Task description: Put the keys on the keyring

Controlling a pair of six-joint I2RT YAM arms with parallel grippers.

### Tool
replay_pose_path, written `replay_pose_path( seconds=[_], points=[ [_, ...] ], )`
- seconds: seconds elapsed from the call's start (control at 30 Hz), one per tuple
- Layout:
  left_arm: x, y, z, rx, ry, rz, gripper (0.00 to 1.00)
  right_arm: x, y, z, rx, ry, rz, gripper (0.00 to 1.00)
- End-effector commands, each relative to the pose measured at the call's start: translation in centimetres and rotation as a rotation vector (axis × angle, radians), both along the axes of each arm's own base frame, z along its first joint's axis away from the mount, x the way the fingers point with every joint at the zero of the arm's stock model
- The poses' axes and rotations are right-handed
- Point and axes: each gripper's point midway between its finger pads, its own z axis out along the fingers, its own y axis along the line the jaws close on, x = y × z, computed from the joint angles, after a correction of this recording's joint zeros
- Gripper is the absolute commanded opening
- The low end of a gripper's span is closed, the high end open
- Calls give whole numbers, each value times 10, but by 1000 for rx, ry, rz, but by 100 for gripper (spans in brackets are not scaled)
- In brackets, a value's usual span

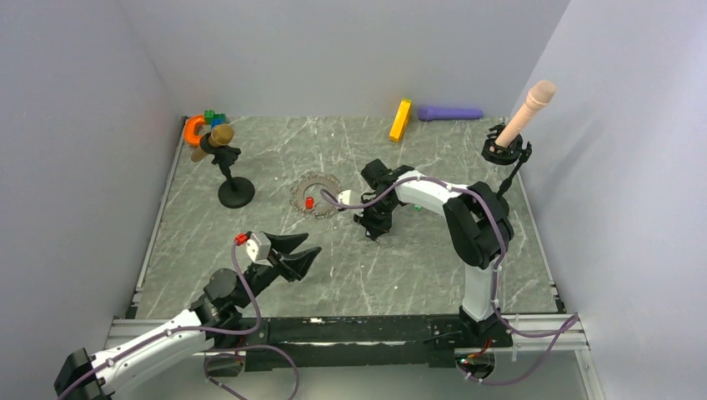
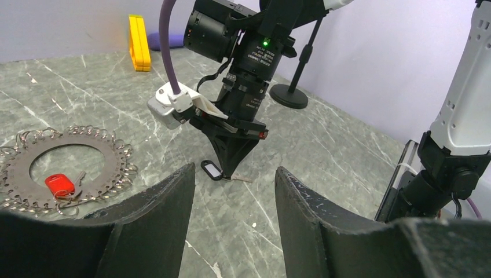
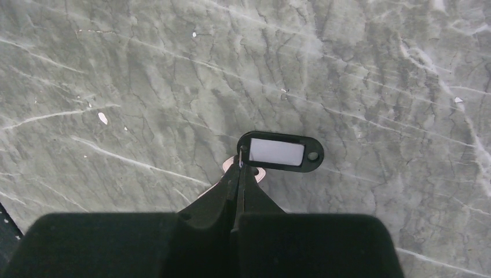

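The keyring (image 1: 317, 194) lies flat mid-table, a toothed grey loop (image 2: 107, 159) with a red key (image 1: 309, 202) (image 2: 59, 184) inside its hole. To its right, my right gripper (image 1: 373, 232) (image 2: 231, 172) (image 3: 240, 165) points down at the table. It is shut, with its tips pinching the small wire ring of the black-rimmed key (image 3: 278, 152) (image 2: 212, 169). That key sits low on the marble. My left gripper (image 1: 300, 251) (image 2: 234, 168) hovers open near the front, with nothing between its fingers and facing the right gripper.
A black stand (image 1: 234, 192) with a brown knob is at back left, beside an orange horseshoe piece (image 1: 193, 128) and small green and blue pieces (image 1: 214, 117). A yellow block (image 1: 400, 120) and purple bar (image 1: 450, 112) lie at the back. A stand with a pink rod (image 1: 506, 150) is at back right.
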Motion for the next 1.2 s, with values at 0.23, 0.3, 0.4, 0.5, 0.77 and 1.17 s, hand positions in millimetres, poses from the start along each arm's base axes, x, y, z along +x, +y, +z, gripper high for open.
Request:
replay_pose_path(
  seconds=[0.23, 0.3, 0.4, 0.5, 0.77, 1.17],
  points=[
    [1, 6, -23, 23, 24, 22, 58, 13, 6, 4, -20, -65, -30, 5],
    [1, 7, -23, 23, 25, 23, 58, 13, 6, 4, -21, -62, -30, 7],
    [0, 7, -22, 20, 24, 23, 57, 13, 6, 5, -18, -64, -29, 8],
    [0, 7, -22, 21, 26, 23, 57, 13, 7, 8, -10, -67, -29, 9],
    [0, 6, -22, 17, 27, 19, 57, 13, 9, 16, 9, -75, -28, 15],
    [0, 6, -21, 14, 26, 18, 57, 11, 11, 26, 34, -82, -22, 23]
  ],
)
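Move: The right hand holds the small ring between shut fingertips just above the table, with the black tag's middle about 2 cm ahead, 1 cm to its left and 1 cm below. The hanger disc lies some 10 cm ahead and 13 cm to the left, the red tag on it about 9 ahead and 15 left, and the green tag roughly 8 ahead and 11 right. From the left hand the black tag is about 13 cm ahead, 13 to the right and 19 lower. The right hand stays put with its fingertips right down at the table beside the black tag, pointing steeply down and shifting by well under 1 cm with hardly any turn. After a brief pause its shut fingers part steadily to about a quarter of their full opening, letting go of the small ring that joins tag and key, with no lift yet. ##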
